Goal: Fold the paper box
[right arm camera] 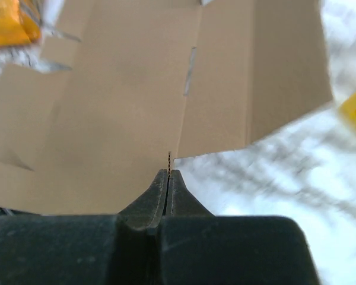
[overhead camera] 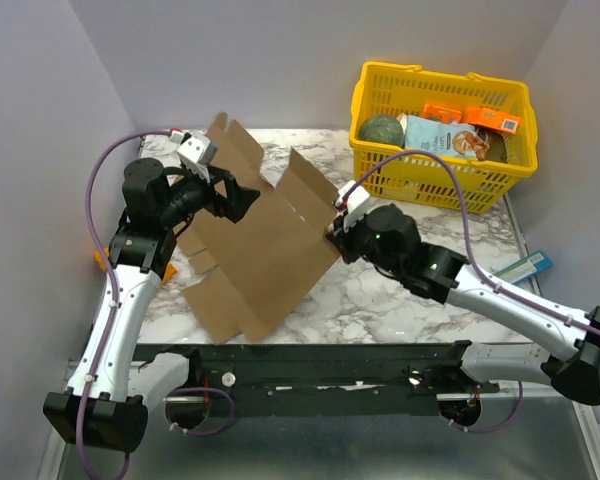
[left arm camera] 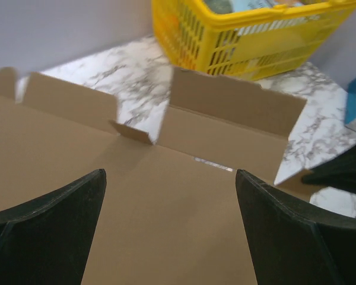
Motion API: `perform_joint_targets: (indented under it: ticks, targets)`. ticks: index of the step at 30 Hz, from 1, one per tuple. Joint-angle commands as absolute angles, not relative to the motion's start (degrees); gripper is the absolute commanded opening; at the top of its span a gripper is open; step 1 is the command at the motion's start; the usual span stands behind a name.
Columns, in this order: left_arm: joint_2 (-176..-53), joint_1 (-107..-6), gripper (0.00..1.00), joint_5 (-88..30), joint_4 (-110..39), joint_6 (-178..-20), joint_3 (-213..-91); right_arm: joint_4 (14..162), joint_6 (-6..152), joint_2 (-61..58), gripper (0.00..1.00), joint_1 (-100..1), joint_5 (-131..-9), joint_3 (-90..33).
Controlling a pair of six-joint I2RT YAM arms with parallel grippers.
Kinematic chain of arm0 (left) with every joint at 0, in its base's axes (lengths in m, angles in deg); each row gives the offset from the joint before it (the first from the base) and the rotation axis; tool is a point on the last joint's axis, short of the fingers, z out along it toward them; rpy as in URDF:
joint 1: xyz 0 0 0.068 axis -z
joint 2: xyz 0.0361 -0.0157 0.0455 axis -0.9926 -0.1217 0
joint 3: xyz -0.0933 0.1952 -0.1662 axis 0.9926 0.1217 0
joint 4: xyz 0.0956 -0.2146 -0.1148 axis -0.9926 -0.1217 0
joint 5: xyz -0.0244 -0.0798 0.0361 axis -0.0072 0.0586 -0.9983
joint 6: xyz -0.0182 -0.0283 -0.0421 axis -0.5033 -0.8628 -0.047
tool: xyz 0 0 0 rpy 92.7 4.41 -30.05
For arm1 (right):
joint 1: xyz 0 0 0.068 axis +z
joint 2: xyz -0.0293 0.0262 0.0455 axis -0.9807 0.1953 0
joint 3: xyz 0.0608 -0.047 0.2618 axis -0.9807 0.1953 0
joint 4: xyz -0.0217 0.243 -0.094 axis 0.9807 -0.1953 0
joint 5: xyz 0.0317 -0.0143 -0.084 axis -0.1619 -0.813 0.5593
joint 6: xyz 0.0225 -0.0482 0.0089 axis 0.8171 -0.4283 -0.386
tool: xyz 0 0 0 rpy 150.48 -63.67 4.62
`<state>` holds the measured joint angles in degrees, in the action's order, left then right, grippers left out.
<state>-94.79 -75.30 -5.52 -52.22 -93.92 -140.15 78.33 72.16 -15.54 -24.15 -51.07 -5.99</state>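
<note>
The paper box [overhead camera: 260,262] is a flat brown cardboard sheet with flaps and slits, lying tilted across the left middle of the marble table [overhead camera: 380,295]. My right gripper [overhead camera: 333,232] is shut on the sheet's right edge. In the right wrist view the corrugated edge [right arm camera: 169,159] sticks up between the closed fingertips [right arm camera: 168,173]. My left gripper [overhead camera: 242,198] hangs open above the sheet's upper left part. In the left wrist view the brown panel [left arm camera: 166,231] fills the gap between the wide-apart fingers [left arm camera: 53,219], and a raised flap [left arm camera: 237,107] stands at the far side.
A yellow plastic basket [overhead camera: 362,105] with groceries stands at the back right, close behind the raised flap [left arm camera: 166,24]. A blue packet [overhead camera: 527,267] lies at the table's right edge. Purple walls close in on the left and at the back.
</note>
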Motion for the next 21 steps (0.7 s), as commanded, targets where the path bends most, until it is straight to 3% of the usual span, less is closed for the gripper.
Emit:
perform_joint_targets:
  ticks: [1,10,16,21]
  targets:
    - [-98.78,-74.75,0.99,8.67,-52.22,-89.05,-148.05,71.60,52.97,-18.64,0.00,-25.12,-56.96,-16.88]
    - [-103.10,-74.66,0.99,22.92,-46.86,-92.21,-161.77,60.08,44.15,-17.33,0.00,-25.30,-60.84,-29.72]
    - [-97.65,-73.08,0.99,22.66,-52.11,-78.63,-160.89,54.90,43.00,-16.02,0.01,-25.30,-60.67,-34.20]
    - [-95.10,-66.68,0.99,11.96,-61.35,-65.24,-160.89,49.80,42.83,-14.52,0.00,-25.30,-61.90,-38.42]
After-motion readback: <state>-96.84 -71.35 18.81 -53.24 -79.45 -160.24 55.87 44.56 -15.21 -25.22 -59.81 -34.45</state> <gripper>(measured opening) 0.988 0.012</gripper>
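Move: My right hand already pinches the paper box's right corner. The centre panel's middle lies about 9 cm ahead, 15 cm left and 9 cm below; the upright far-right flap is some 17 cm ahead, 5 cm left and 4 cm lower; the near-left flap about 5 cm back, 28 cm left and 15 cm down. From my empty left hand, the panel's middle is roughly 3 cm ahead, 4 cm right and 21 cm below. I keep the box's right corner pinched and lift it quickly, about 14 cm nearly straight up, then hold it there, tipping my right fingers up and turning counter-clockwise. My open left hand also rises some 13 cm over the panel, easing right and then back, swinging clockwise about 30 degrees and tipping up, touching nothing that I can see. ##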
